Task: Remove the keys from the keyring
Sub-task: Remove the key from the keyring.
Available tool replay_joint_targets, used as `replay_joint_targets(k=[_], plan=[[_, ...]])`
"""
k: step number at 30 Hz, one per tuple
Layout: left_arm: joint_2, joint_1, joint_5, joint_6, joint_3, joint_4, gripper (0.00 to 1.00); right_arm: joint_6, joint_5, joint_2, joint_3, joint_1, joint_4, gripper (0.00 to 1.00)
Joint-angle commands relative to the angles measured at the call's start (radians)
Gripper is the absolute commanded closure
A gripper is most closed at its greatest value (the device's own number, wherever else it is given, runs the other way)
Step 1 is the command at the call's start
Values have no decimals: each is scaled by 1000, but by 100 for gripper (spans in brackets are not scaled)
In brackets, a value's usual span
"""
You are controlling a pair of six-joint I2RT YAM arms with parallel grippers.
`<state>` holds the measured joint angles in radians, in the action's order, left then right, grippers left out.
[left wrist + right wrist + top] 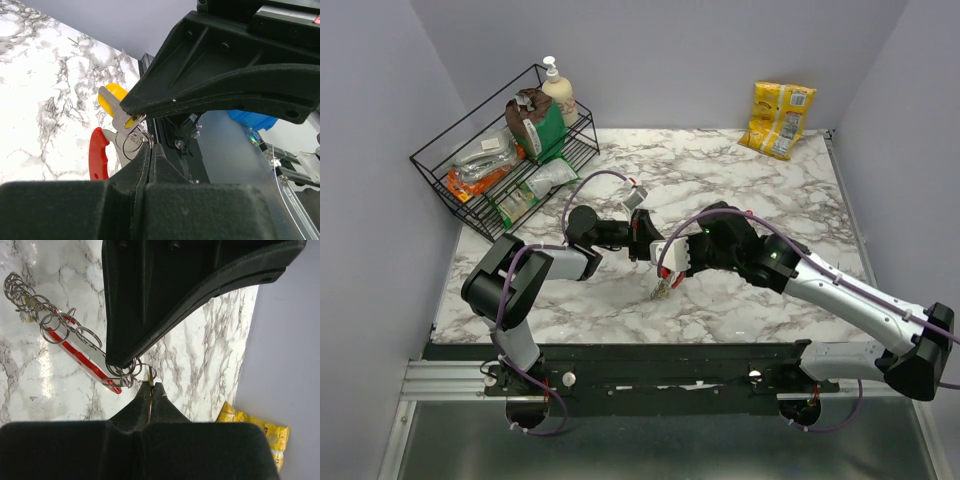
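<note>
Both grippers meet above the middle of the marble table, with a small bunch of keys point(662, 291) hanging below them. My left gripper point(150, 145) is shut, its tips pinching the thin wire keyring point(131, 143). Beside the keyring are a yellow-headed key point(113, 97), a silvery key blade and a red curved loop point(98, 155). My right gripper point(152, 385) is shut on the thin yellow-edged key, seen edge-on. A chain of small metal rings point(35, 305) and a red strip point(82, 359) trail away to its left. From above, the left gripper point(645, 250) and right gripper point(665, 268) nearly touch.
A black wire rack point(450, 160) holding packets and a soap bottle point(558, 90) stands at the back left. A yellow snack bag point(778, 118) leans in the back right corner. Grey walls close three sides, and a black rail point(670, 352) runs along the near edge.
</note>
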<state>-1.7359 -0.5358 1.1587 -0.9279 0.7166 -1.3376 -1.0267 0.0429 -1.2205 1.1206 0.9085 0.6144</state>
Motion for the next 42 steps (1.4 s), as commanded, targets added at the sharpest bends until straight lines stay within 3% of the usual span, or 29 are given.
replay_joint_targets(k=[1,8,23,29,36,42], plan=[[-14,2,38,0,9,-354,100,-13,38,70,-71,-46,-137,99],[-37,2,33,-5,17,-356,100,5,26,125,-165,-59,-301,99],[-59,2,15,-5,17,-354,100,37,51,151,-251,-60,-432,99],[-77,3,21,-14,26,-354,66,39,63,182,-260,-60,-453,99],[-77,2,19,-17,26,-354,56,39,43,194,-277,-60,-461,99],[-73,5,19,-9,24,-354,55,31,31,187,-286,-59,-458,99]])
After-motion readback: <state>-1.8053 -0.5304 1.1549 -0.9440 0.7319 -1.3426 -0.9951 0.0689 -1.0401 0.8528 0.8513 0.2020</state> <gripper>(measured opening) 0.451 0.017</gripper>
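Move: From the left gripper, shut on a small split ring of the chain, the yellow-capped key lies about 3 cm to the right, 2 cm ahead and 1 cm higher, already in the right fingers. From the right gripper that held ring is some 3 cm to the left, 1 cm back and 1 cm lower. The red-edged metal plate hangs from the chain, roughly 6 cm below the left gripper and 2 cm back. Keep the right fingers pinched on the key and tip them upward some 20 degrees, drawing forward and slightly right and sinking a touch before lifting about 3 cm at the end. Ease the left gripper 1 cm forward with the ring, then lower it to about 2 cm below its start while opening it almost halfway to let go of the ring. ##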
